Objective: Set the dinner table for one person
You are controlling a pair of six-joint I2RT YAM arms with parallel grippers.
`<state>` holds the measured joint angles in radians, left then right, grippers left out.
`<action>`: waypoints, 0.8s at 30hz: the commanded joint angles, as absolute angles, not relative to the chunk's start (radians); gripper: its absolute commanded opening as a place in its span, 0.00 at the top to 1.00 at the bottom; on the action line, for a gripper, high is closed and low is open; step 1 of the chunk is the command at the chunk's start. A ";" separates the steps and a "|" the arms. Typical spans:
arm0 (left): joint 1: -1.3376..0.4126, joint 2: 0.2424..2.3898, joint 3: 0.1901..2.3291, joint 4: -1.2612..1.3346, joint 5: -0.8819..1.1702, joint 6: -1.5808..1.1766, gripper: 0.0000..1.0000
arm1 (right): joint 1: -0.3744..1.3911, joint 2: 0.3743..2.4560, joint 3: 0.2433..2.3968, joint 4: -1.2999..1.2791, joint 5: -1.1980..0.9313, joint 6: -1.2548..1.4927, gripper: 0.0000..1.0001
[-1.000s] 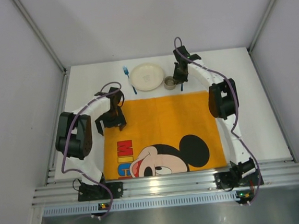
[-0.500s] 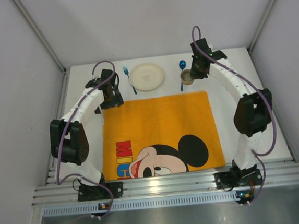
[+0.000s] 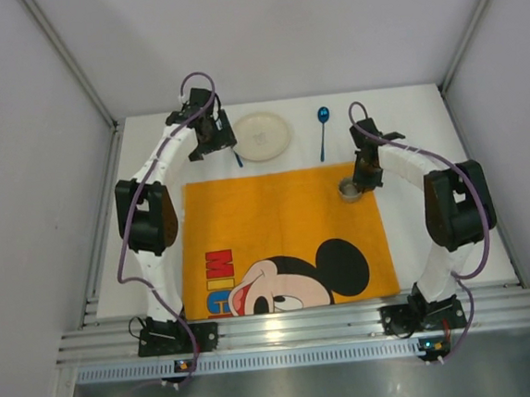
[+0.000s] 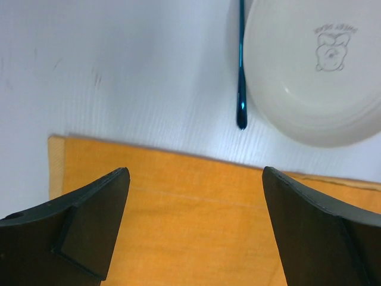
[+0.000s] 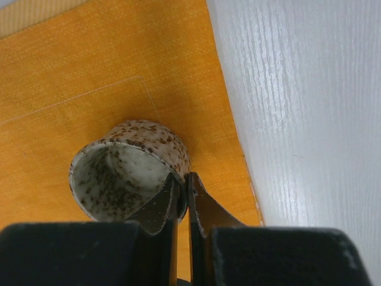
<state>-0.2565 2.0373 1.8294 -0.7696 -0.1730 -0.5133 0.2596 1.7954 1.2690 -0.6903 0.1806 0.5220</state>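
Note:
On the white dinner table (image 3: 425,119) lies an orange Mickey Mouse mat (image 3: 277,225). My right gripper (image 3: 363,176) (image 5: 181,179) is shut on the rim of a small speckled cup (image 3: 348,189) (image 5: 128,170), one finger inside and one outside. The cup is tilted at the mat's far right corner. A cream plate (image 3: 261,136) (image 4: 315,71) sits beyond the mat, with a blue spoon (image 3: 323,128) to its right. A blue fork (image 4: 241,71) lies left of the plate. My left gripper (image 3: 213,140) (image 4: 194,176) hangs open over the mat's far left corner, just short of the fork handle.
The mat's far edge (image 4: 178,158) runs under the left fingers. White enclosure walls and aluminium posts (image 3: 67,58) close in the table. A ribbed aluminium rail (image 3: 304,325) runs along the near edge by the arm bases.
The right gripper carried the speckled cup from beside the plate, out to the right, then down onto the mat's far right corner. The left arm swung from the mat's left side out to the fork.

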 commanded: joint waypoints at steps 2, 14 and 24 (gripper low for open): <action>-0.252 2.121 1.991 -0.746 -0.132 -0.485 0.02 | 0.259 1.773 1.235 -0.552 0.135 0.551 1.00; -0.255 2.377 2.215 -0.701 -0.095 -0.511 0.17 | 0.259 1.589 1.224 -0.641 0.184 0.535 0.12; -0.259 2.542 2.336 -0.658 -0.074 -0.518 0.51 | 0.229 1.496 1.241 -0.707 0.192 0.511 0.12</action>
<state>-0.2577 2.5332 2.2925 -0.7204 -0.0982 -0.5064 0.2520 1.5024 1.2121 -0.6830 0.1707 0.5339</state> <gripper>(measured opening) 0.518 0.880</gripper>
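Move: The fork is the target for my open left hand, lying about 11 cm ahead, 4 cm right and 12 cm below. The plate's middle is 10 cm right of the fork and 2 cm farther out; the cloth's far left corner is 2 cm back and 11 cm left of that hand. My right hand holds the cup by its right rim, cup middle about 3 cm left and 2 cm below; the cloth's far right corner is 11 cm ahead, 3 cm right. I sink my right hand another 1.5 cm to set the cup on the cloth, open the fingers off its rim, and rise about 10 cm straight up, tipping the fingers some 15 degrees forward. Meanwhile my left hand sweeps about 10 cm forward and 4 cm right, then also drops 9 cm onto the fork's handle beside the plate, its fingers half closing around it. ##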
